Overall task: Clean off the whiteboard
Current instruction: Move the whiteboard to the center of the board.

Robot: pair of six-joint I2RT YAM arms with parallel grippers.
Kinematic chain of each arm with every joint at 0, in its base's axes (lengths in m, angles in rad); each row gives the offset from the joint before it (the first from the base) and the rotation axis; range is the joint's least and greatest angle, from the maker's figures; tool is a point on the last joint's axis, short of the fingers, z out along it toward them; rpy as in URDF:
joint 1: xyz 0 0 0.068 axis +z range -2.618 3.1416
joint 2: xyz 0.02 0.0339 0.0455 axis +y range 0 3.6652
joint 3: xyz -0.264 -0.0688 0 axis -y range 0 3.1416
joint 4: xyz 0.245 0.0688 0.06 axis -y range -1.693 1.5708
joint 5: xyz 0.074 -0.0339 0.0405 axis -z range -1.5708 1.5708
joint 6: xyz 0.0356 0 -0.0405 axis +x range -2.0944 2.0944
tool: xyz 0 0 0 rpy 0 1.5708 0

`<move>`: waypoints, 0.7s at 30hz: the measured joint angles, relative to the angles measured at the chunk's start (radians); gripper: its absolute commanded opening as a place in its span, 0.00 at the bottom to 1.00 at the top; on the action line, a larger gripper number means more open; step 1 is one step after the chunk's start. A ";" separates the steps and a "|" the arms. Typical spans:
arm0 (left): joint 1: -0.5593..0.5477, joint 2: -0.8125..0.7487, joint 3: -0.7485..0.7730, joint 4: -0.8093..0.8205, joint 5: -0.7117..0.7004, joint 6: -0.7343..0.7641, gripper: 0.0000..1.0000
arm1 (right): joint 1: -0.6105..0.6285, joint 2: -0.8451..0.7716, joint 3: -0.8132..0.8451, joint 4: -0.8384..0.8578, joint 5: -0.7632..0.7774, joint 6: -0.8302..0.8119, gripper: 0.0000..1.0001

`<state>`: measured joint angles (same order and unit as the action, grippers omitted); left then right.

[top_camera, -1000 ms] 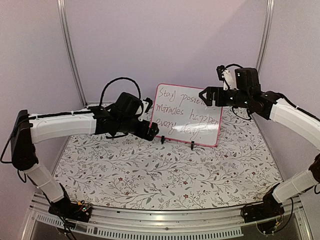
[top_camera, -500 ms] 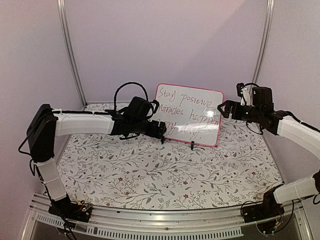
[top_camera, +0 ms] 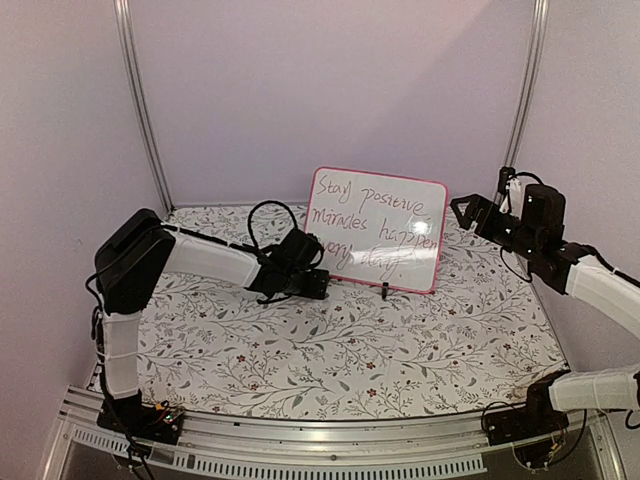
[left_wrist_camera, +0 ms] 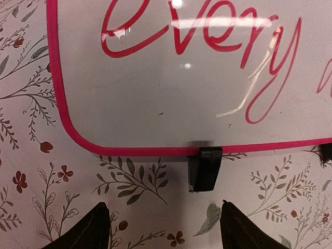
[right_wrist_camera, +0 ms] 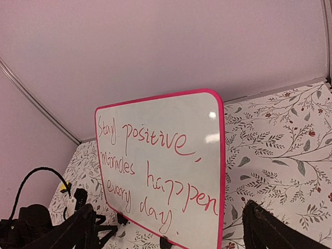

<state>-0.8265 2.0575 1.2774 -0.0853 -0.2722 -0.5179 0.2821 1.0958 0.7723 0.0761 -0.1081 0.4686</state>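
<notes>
The whiteboard (top_camera: 376,228) stands upright at the back of the table on two black clip feet, pink-red frame, red handwriting across it. It also shows in the right wrist view (right_wrist_camera: 161,161) and, lower left corner only, in the left wrist view (left_wrist_camera: 181,93). My left gripper (top_camera: 322,284) is open and empty, low on the table just in front of the board's left clip foot (left_wrist_camera: 204,168). My right gripper (top_camera: 462,211) is open and empty, held in the air just right of the board's upper right edge.
The floral table cover (top_camera: 330,350) spreads over the table. Metal frame posts (top_camera: 137,100) stand at the back left and back right, with lilac walls behind. The left arm's cable (top_camera: 262,215) loops above its wrist.
My left gripper has moved down and to the right, to the board's left foot. My right gripper has drawn back to the right, off the board's face.
</notes>
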 measured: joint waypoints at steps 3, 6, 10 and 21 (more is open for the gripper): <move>-0.014 0.045 0.022 0.023 -0.015 -0.002 0.71 | 0.000 -0.015 -0.005 0.001 0.004 0.011 0.96; -0.031 0.083 0.047 0.034 -0.024 0.001 0.67 | 0.000 -0.016 -0.007 0.000 0.005 0.016 0.96; -0.041 0.103 0.067 0.056 -0.033 0.010 0.63 | 0.000 -0.016 -0.008 0.000 0.005 0.021 0.96; -0.041 0.145 0.091 0.113 -0.063 0.040 0.39 | 0.000 -0.016 -0.008 0.000 0.005 0.029 0.96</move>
<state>-0.8677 2.2028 1.3682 0.0280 -0.3347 -0.4774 0.2821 1.0801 0.7643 0.0757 -0.1028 0.4973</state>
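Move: The black clip on the left of the whiteboard's bottom edge is close to my left hand: about 2 cm ahead, 3 cm to the right and 2 cm lower. The right clip lies about 18 cm to this hand's right and some 1 cm back. The leaning whiteboard's middle is about 10 cm ahead, 13 cm to the right and 7 cm higher. From my right hand, the left clip is about 4 cm ahead, 26 cm left and 25 cm below. I bring my left hand in around the whiteboard's left clip, going about 3 cm to the right and sinking some 2 cm, then easing forward a little over 1 cm towards the bottom edge. My fingers, already narrowing, go on closing from about three quarters open to under half, one on each side of the clip and not yet visibly pinching it. ##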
